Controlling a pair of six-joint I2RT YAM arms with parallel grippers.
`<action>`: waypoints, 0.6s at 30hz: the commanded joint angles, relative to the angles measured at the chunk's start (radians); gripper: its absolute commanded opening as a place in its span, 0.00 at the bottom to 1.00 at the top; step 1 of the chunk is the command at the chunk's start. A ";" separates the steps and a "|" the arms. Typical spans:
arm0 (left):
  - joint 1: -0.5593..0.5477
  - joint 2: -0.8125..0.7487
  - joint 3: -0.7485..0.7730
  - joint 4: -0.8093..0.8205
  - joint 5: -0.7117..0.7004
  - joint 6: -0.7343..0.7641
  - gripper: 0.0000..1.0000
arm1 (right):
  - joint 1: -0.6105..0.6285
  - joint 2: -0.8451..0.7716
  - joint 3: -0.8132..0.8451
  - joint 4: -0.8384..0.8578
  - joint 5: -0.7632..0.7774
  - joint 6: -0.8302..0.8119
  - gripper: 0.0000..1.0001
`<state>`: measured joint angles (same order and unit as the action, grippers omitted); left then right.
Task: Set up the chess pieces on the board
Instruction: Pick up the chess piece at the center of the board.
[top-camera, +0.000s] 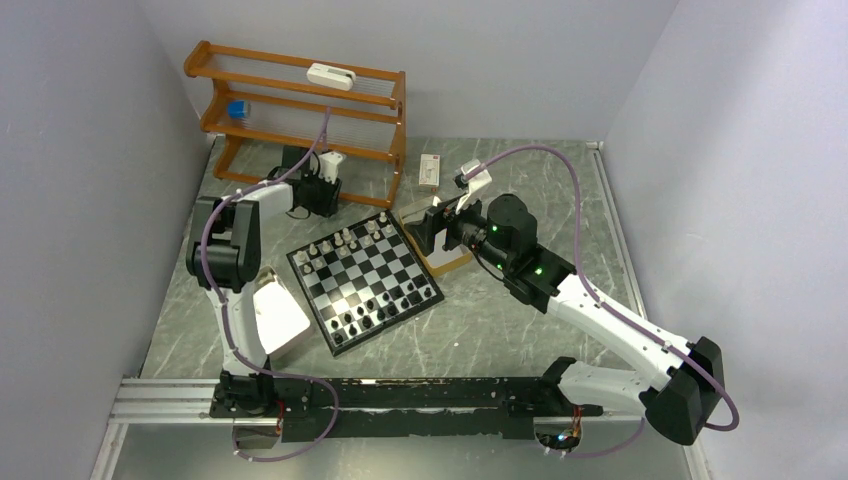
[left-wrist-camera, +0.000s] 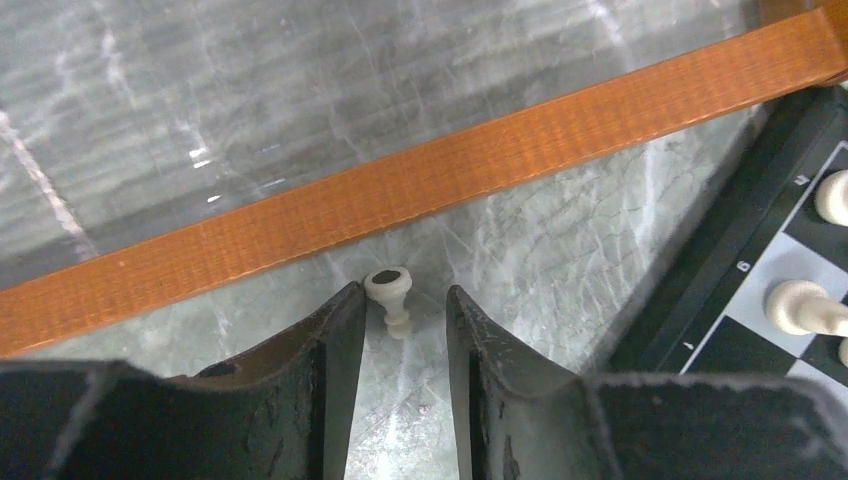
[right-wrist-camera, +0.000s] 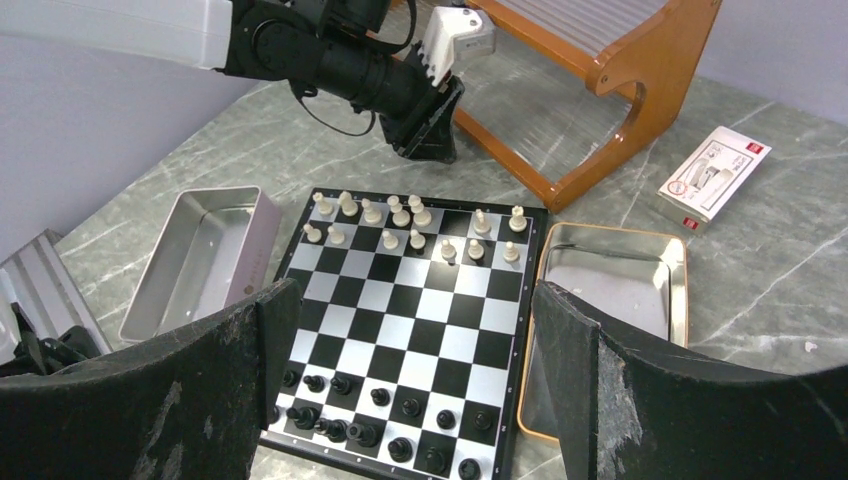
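The board (top-camera: 365, 280) lies mid-table, with cream-white chess pieces (top-camera: 340, 243) on its far rows and black ones (top-camera: 375, 312) on its near rows. One white piece (left-wrist-camera: 388, 283) lies on its side on the table off the board's corner (left-wrist-camera: 740, 290), just short of the wooden rack's bottom rail (left-wrist-camera: 450, 170). My left gripper (left-wrist-camera: 403, 290) is down over it, open. The piece rests between the fingertips, close to the left finger, with a gap to the right one. My right gripper (right-wrist-camera: 417, 292) hovers wide open above the tray to the board's right, holding nothing.
A wooden rack (top-camera: 300, 100) stands at the back left. A metal tray (top-camera: 278, 315) sits left of the board. Another with an orange rim (right-wrist-camera: 615, 275) sits to the board's right, under my right arm. A small white box (top-camera: 429, 172) lies behind it.
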<state>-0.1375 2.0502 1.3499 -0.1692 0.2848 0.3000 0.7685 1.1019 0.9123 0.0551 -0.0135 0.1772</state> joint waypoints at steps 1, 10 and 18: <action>-0.001 0.041 0.022 0.003 0.002 0.010 0.41 | -0.003 -0.024 -0.010 0.020 0.010 -0.013 0.90; -0.001 0.033 0.009 -0.004 -0.013 0.012 0.28 | -0.002 -0.017 -0.013 0.027 0.011 -0.011 0.90; -0.001 -0.020 0.038 -0.093 -0.017 0.002 0.14 | -0.002 -0.024 -0.007 0.021 0.007 -0.009 0.90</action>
<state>-0.1375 2.0674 1.3613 -0.1730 0.2760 0.2993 0.7685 1.1007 0.9062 0.0559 -0.0135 0.1757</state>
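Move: A white chess piece, off the board on the table, is almost between the left hand's parted fingertips, about 1 cm ahead and 1 below. The shelf rail crosses roughly 4 cm straight ahead. The board's centre is some 20 cm back and 10 to the right; the white corner piece is about 3 cm back and 14 right. From the right hand, the loose piece is about 20 cm ahead, 25 left and 27 below. The loose white piece gets pinched by its wide, dark-spotted end: the left hand settles about half a centimetre down and edges about as far forward, then holds nearly still, just short of the shelf rail. Its fingers close from under half open until they stop against the piece's two sides, the grip effort rising. The wrist keeps its forward-and-down slant. ##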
